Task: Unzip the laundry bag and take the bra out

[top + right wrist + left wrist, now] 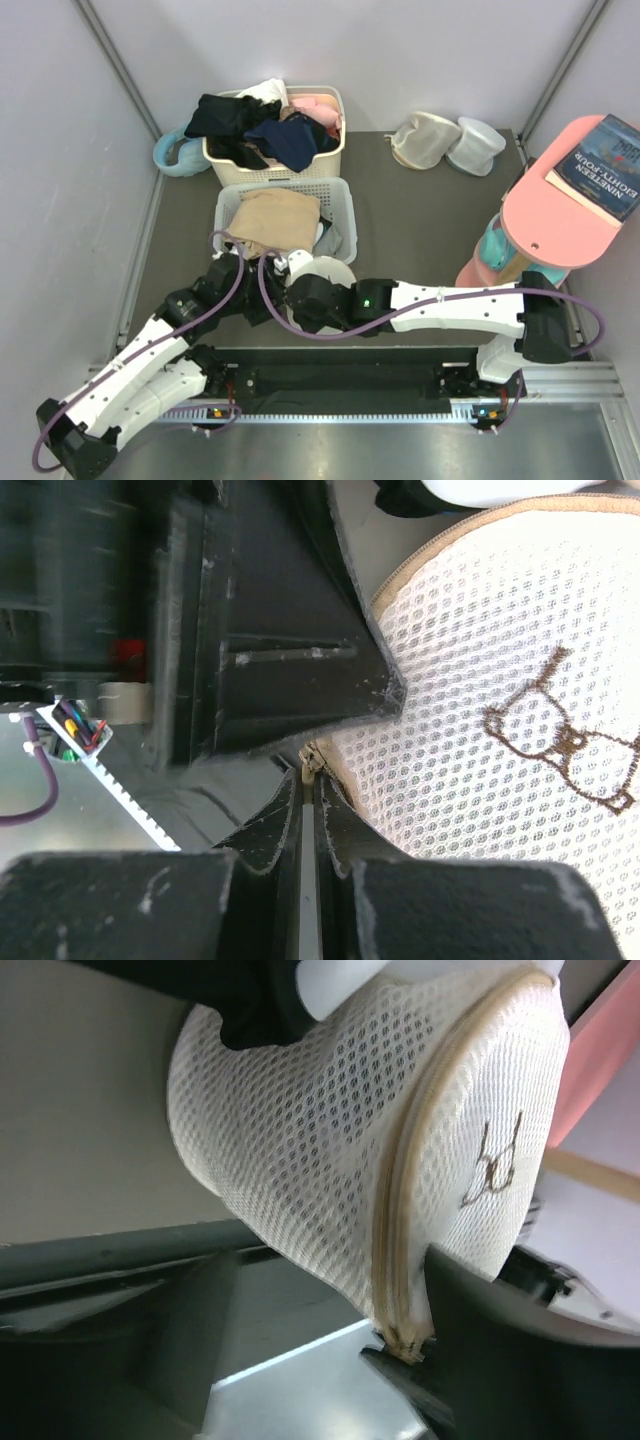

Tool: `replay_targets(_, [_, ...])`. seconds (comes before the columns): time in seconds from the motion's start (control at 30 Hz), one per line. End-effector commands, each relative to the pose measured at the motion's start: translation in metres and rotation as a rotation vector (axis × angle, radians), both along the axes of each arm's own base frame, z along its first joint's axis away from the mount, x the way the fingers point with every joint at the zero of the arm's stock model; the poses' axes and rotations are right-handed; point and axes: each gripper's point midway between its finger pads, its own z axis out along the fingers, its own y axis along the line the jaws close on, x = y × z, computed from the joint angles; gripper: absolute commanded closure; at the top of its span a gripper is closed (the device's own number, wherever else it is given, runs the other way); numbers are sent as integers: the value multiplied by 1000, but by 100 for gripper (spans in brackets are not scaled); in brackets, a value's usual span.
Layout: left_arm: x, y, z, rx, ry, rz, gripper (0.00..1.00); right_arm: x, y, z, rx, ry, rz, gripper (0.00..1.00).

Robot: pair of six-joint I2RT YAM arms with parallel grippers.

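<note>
The laundry bag (328,272), a round cream mesh drum with a tan zip round its rim, sits between my two grippers at the near middle of the table. In the left wrist view the laundry bag (320,1150) fills the top, its zip end hanging close to one dark finger (490,1320). My left gripper (330,1345) stands open around that rim. My right gripper (310,780) is shut on the small tan zip pull (311,760) at the edge of the laundry bag (480,700), beside its brown pictogram. The bra is hidden.
A white slatted basket (345,215) holding a folded tan cloth stands just beyond the bag. Behind it is a cream basket (275,170) of dark clothes. Two pale pouches (445,142) lie at the back right. A pink stand (555,215) with a book (610,165) is on the right.
</note>
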Motion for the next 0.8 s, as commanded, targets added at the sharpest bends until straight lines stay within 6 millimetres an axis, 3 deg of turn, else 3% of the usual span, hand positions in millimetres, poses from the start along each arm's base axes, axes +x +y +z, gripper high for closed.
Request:
replay_targets(0.0, [11,-21,11,-134,-21,16,45,0,21,27,91,-17,37,100])
replay_targets(0.03, [12,-22,7,-137,-18,19,74,0,19,26,82,-14,36,100])
replay_targets(0.1, [17,-16,2,-100,-28,48,95,-1,13,22,71,-7,29,100])
replay_targets(0.13, [20,-13,2,-80,-39,62,100,-2,9,20,66,-2,24,100])
replay_targets(0.23, [30,-5,8,-36,-87,82,100,-7,-12,5,42,29,0,100])
replay_targets(0.53, [57,-3,13,-22,-89,29,100,2,-114,-25,-71,51,-160,100])
replay_targets(0.77, [79,-17,24,-50,-139,-39,100,30,-153,-14,-67,12,-290,100])
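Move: The left hand is wide open at the laundry bag's zipped rim, which is about 2 cm to its right and 1 cm ahead; the bag's middle is some 6 cm right and 2 cm ahead. The shut right fingers hold the zip pull at the bag's left end; the zip's right end, where the pull goes, lies roughly 12 cm to this hand's right and 1 cm ahead. The grey tray is centred about 13 cm ahead of the right hand, level sideways and some 8 cm lower. Closing first, the left fingers edge a centimetre or so right and pinch the bag's zipped rim, then carry it forward about 5 cm. The right hand waits beside them, then sweeps some 12 cm to the right, away from the left hand, sinking about 2 cm and turning about 10 degrees clockwise. It keeps its pinch on the zip pull, drawing it along the rim towards the bag's right end. ##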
